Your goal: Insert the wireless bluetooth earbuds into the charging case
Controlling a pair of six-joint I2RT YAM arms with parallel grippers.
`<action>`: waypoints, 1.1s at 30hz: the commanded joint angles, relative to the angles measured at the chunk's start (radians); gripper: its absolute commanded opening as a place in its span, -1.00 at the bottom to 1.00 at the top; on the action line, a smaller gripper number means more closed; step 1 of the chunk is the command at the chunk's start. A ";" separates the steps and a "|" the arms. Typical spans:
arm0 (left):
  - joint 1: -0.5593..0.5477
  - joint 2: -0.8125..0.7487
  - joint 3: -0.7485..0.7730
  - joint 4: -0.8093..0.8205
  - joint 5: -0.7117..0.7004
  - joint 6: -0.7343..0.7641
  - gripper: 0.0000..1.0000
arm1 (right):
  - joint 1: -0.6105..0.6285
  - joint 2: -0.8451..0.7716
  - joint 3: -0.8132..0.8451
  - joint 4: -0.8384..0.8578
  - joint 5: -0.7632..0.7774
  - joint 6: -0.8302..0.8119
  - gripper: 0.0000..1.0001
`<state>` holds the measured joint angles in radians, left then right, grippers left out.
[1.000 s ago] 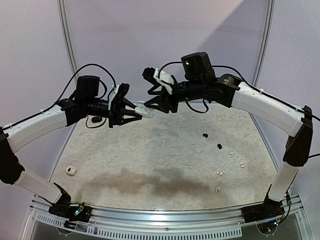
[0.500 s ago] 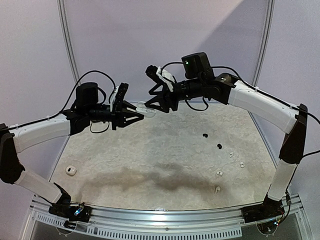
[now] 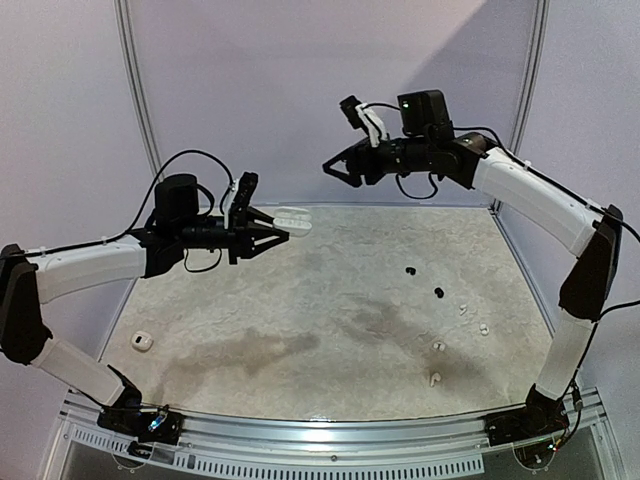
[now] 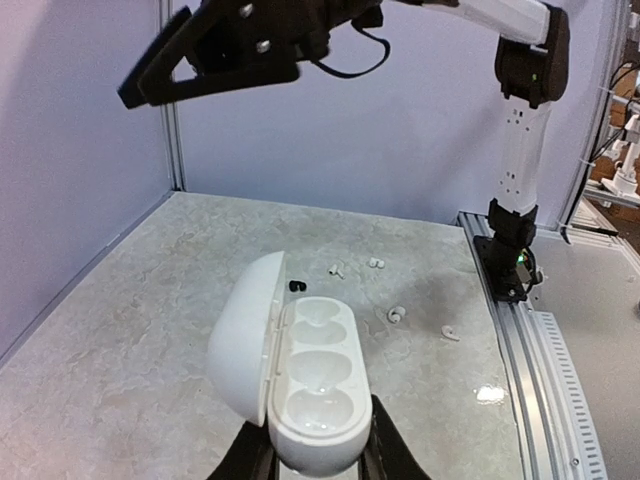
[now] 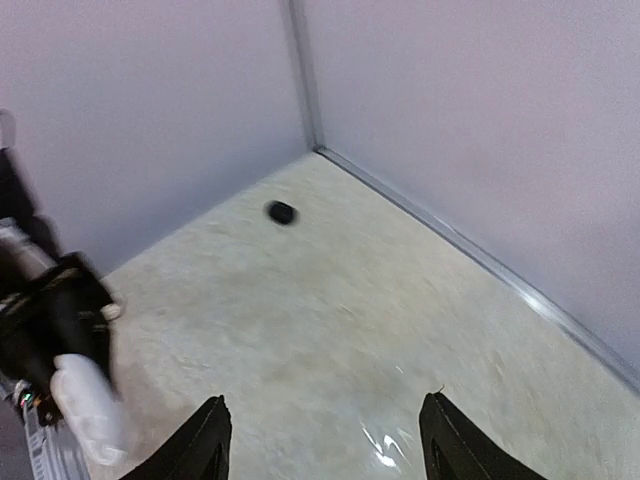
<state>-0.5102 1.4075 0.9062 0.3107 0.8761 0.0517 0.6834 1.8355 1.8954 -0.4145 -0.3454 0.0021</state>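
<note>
My left gripper (image 3: 272, 233) (image 4: 318, 445) is shut on the near end of a white charging case (image 3: 292, 220) (image 4: 318, 372), held in the air over the back left of the table. Its lid (image 4: 244, 340) stands open to the left and its wells are empty. My right gripper (image 3: 335, 168) (image 5: 325, 400) hangs open and empty, higher up and to the right of the case. The earbuds lie on the table at the right: two black ones (image 3: 409, 270) (image 3: 438, 292) and several white ones (image 3: 463, 309) (image 3: 483, 327) (image 3: 438, 347) (image 4: 397, 315).
A second small white case (image 3: 141, 342) lies near the front left. A small black object (image 5: 282, 212) rests on the table near the back corner. Walls close the back and sides; a metal rail (image 3: 320, 435) runs along the front edge.
My right gripper has drawn away from the case, back and to the right, with its jaws widening. The left gripper keeps hold of the case and has shifted slightly.
</note>
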 commanded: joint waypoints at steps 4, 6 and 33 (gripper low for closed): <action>0.009 -0.004 -0.030 0.036 -0.023 0.012 -1.00 | -0.199 -0.013 -0.069 -0.587 0.496 0.393 0.30; 0.009 -0.004 -0.032 0.037 -0.020 0.014 -1.00 | -0.219 -0.024 -0.144 -0.657 0.555 0.441 0.31; 0.009 -0.030 -0.040 0.029 0.007 0.045 -1.00 | -0.395 -0.191 -0.869 -0.614 0.586 0.685 -0.53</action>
<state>-0.5095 1.4052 0.8833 0.3389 0.8761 0.0792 0.3031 1.6257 1.0409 -1.0950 0.2470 0.6910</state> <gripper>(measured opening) 0.239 0.244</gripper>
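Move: The white earbud the right hand heads for lies on the table about 13 cm back, 35 cm right and 34 cm below it. A second white earbud sits some 6 cm farther out and 4 cm left of that one, a third about 5 cm nearer the base and 11 cm left of it, and a black earbud roughly 11 cm beyond and 8 cm left of it. From the left hand, which holds the open case, the target earbud is about 45 cm right, 3 cm back and 25 cm down. Swinging fast to the right and down, first a little forward and then back, the right arm travels some 50 cm from the raised case to just above the white earbud near the right edge. Its wrist turns clockwise and tips until the fingers point down, about 105 degrees in all, while they narrow from wide to a small gap. The left hand keeps the open case nearly still. ##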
